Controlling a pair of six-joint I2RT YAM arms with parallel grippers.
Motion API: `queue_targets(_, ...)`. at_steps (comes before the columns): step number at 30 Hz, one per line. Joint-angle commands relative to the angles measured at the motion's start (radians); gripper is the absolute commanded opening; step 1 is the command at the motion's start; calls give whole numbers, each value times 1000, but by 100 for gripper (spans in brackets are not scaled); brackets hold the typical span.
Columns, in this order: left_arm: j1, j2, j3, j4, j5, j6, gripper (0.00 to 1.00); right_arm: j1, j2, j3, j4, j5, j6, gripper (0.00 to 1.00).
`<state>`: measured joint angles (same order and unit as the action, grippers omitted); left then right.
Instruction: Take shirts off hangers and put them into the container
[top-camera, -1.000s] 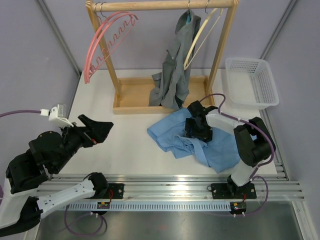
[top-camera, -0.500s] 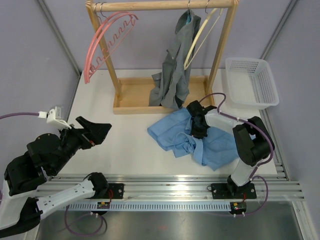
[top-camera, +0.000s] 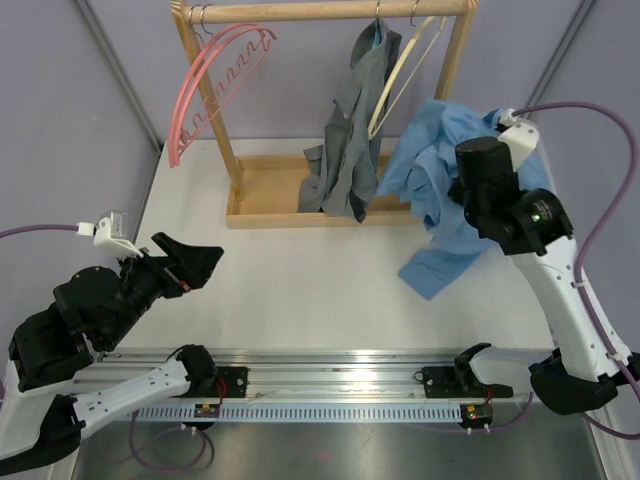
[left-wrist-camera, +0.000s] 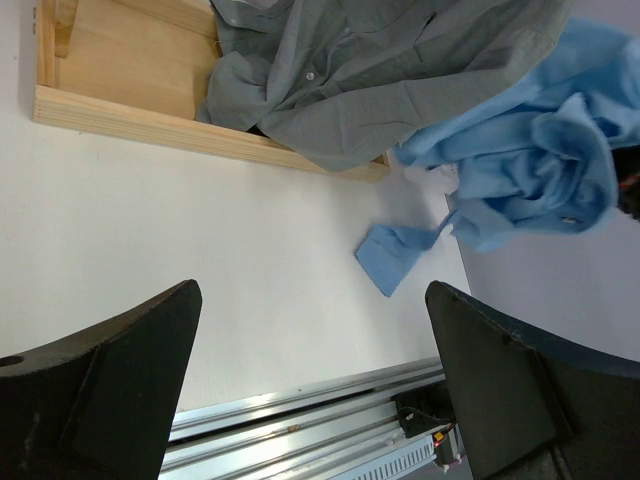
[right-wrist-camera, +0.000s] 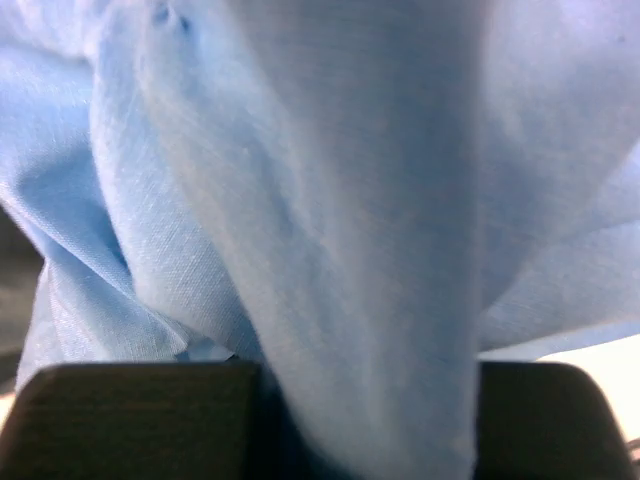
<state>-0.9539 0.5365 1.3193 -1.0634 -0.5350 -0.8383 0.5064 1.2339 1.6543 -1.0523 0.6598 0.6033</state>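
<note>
My right arm (top-camera: 510, 205) is raised at the back right, and its gripper (right-wrist-camera: 360, 400) is shut on the light blue shirt (top-camera: 430, 165). That shirt (left-wrist-camera: 530, 170) hangs bunched in the air, its lowest end (top-camera: 430, 275) reaching down to the table. The dark grey shirt (top-camera: 352, 140) hangs on its bluish hanger (top-camera: 377, 36) from the rack, its hem in the wooden tray (top-camera: 270, 190). A bare cream hanger (top-camera: 400, 75) hangs beside it. The container is hidden behind the raised arm and shirt. My left gripper (top-camera: 200, 262) hovers open and empty at the near left.
Bare pink ridged hangers (top-camera: 215, 80) hang at the left end of the wooden rack (top-camera: 320, 10). The rack's posts and tray (left-wrist-camera: 130, 70) stand at the back of the table. A metal rail (top-camera: 330, 375) runs along the near edge.
The right gripper shut on the light blue shirt lying on the table, then lifted it up and toward the back right. The left arm barely moved.
</note>
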Motion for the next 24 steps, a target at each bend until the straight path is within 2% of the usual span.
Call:
queue_targets(1, -3, 14, 1, 51, 1, 11, 99, -8, 45, 132, -138, 267, -54, 0)
queue_targets(5, -3, 3, 12, 26, -9, 4, 99, -29, 76, 283, -97, 385, -117, 0)
queue_targets(8, -3, -10, 17, 10, -19, -2, 99, -71, 61, 294, 104, 451, -271, 0)
queue_targets(9, -3, -12, 15, 8, -19, -2, 99, -89, 55, 286, 250, 439, -383, 0)
queue_targets(11, -3, -17, 18, 5, -19, -4, 99, -107, 47, 257, 413, 442, -494, 0)
queue_targets(12, -3, -17, 17, 5, -19, -4, 99, -112, 44, 236, 624, 443, -646, 0)
queue_targets(13, -3, -15, 17, 6, -19, -2, 99, -120, 47, 222, 712, 440, -704, 0)
queue_targets(15, -3, -10, 15, 10, -17, -2, 99, -155, 81, 240, 852, 387, -811, 0)
queue_targets(22, -3, -13, 6, 13, -17, -2, 99, -249, 246, 435, 1089, 203, -951, 0)
queue_targets(24, -3, -13, 3, 16, -17, -2, 99, -275, 324, 548, 1085, 143, -947, 0)
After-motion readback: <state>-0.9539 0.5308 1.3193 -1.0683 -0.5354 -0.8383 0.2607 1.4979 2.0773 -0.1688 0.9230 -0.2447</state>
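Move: The container, the place for the blue shirt already in my right hand, is hidden behind it, about 22 cm ahead, 16 cm to the right and some 31 cm below that hand. The grey shirt hangs around 15 cm ahead, 15 cm to the left and 12 cm lower; the empty wooden hanger is some 17 cm ahead, 9 cm left and 6 cm above. From my idle left hand the container lies roughly 38 cm ahead, 56 cm right and 32 cm below. I keep my right fingers shut on the blue shirt and hoist it about 24 cm, swinging some 12 cm to the right, away from the grey shirt, and easing forward in the later half towards the container's corner of the table. Meanwhile my wrist tips the fingers up around 35 degrees, turns them clockwise and rolls the hand's left side down. ##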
